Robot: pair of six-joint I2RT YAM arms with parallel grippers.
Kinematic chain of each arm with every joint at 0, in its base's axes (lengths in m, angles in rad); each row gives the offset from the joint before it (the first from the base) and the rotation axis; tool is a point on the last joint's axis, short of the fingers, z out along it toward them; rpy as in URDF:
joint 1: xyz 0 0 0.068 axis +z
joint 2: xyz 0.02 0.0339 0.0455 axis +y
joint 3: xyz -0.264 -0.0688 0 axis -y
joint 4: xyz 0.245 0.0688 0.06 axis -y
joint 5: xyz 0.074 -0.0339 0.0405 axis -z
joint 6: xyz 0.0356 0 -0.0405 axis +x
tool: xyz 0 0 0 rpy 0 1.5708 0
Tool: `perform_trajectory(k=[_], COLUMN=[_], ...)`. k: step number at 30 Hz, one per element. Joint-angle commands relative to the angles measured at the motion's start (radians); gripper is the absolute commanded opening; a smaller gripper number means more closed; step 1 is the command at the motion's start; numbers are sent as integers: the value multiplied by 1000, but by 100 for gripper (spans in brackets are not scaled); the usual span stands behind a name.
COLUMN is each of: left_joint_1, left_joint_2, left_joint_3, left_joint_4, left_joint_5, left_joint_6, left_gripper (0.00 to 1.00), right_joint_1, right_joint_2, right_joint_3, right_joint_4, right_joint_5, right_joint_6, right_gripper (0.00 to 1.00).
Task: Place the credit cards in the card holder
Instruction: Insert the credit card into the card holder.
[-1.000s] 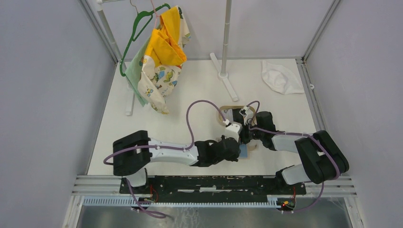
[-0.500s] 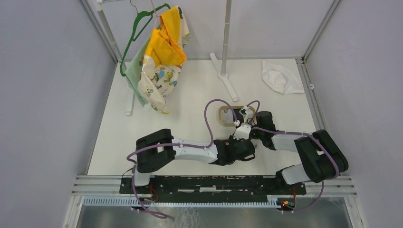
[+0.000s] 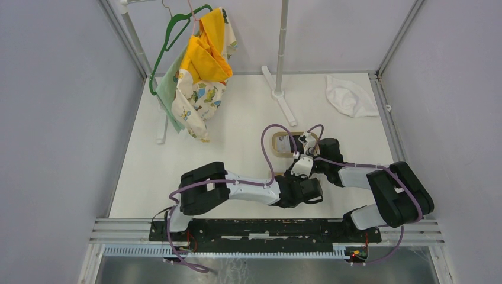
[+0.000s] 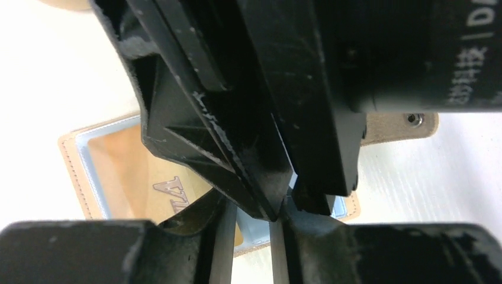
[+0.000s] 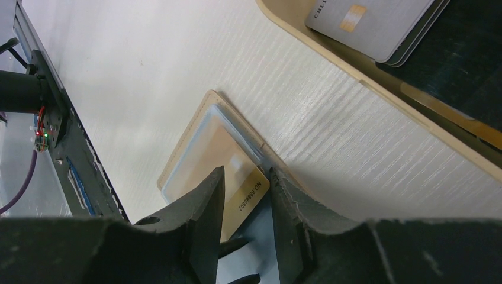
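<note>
The tan card holder (image 5: 185,139) lies open on the table, snap tab (image 4: 402,121) to one side. A gold credit card (image 5: 248,195) sits partly inside its clear pocket, one end sticking out; the left wrist view shows the same gold card (image 4: 136,171). My right gripper (image 5: 247,177) stands open, tips down on the holder, the card's end flat between them. My left gripper (image 4: 251,228) is close beside it, jaws slightly apart with nothing between them. Both grippers, left (image 3: 308,190) and right (image 3: 302,168), hide the holder from above. More grey credit cards (image 5: 373,23) lie in the tray.
The oval tan tray (image 3: 277,144) sits just beyond the grippers. A clothes rack with a green hanger and garments (image 3: 198,71) stands back left, a post base (image 3: 283,100) at back centre, a white cloth (image 3: 349,96) back right. The metal rail (image 3: 266,228) runs along the near edge.
My left arm has lowered its gripper beside the right one over the card holder, and its jaws have parted slightly. The right arm has not moved.
</note>
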Motion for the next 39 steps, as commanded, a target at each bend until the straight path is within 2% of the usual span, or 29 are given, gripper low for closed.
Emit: perform_trajectory(k=[1,9,13,15,18,23,28,33,36,39], left_joint_1=[-2,-1,1,0,0,0,-1,28,140,252], left_joint_2=[14,-12,-28,-42,-86,-197,-319,-451,-537,-608], left_joint_3=[48,31,19,12,-19,-118,-245,-385,-508,-617], left_joint_4=[-79,-94,-97,-90,-37,119,238,254,360,478], left_joint_5=[-114,-161,-167,-165,-116,40,157,104,261,437], left_joint_6=[-85,-91,-91,-84,-24,107,217,269,280,274], left_gripper=[34,44,47,48,50,53,53,58,59,62], right_joint_1=[-1,-1,-7,-13,-29,-51,-63,-65,-65,-59], right_joint_2=[10,1,-18,-36,-57,-114,-197,-293,-353,-357], right_joint_3=[16,23,36,43,63,113,148,212,170,136], right_joint_4=[-21,-33,-49,-60,-87,-172,-274,-486,-565,-619], right_joint_5=[24,27,21,14,-10,-71,-158,-181,-140,-81], right_joint_6=[-22,-35,-55,-71,-111,-240,-451,-842,-1148,-1324], right_gripper=[40,45,51,58,68,77,78,79,78,75])
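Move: The gold card lies almost in the card holder's left pocket, its middle about 2 cm ahead of the left gripper, 3 cm to its left and 1 cm below; from the right gripper, some 3 cm back, 2 cm left and 1 cm below. Counted from the left gripper, the blue pocket is 1 cm ahead and 3 cm right, the strap 1 cm ahead and 8 cm right, and the card tray's middle 15 cm straight ahead. Nudge the left gripper about 2 cm left and slightly forward at the card's inner long edge while its fingers spread, then lift it some 5 cm, drawing back, and swing it left, clear of the holder. Open the right gripper wide from its place at the card's forward inner corner, raise it about 8 cm, easing right, and roll it roughly 50 degrees counter-clockwise as seen looking along its fingers. ##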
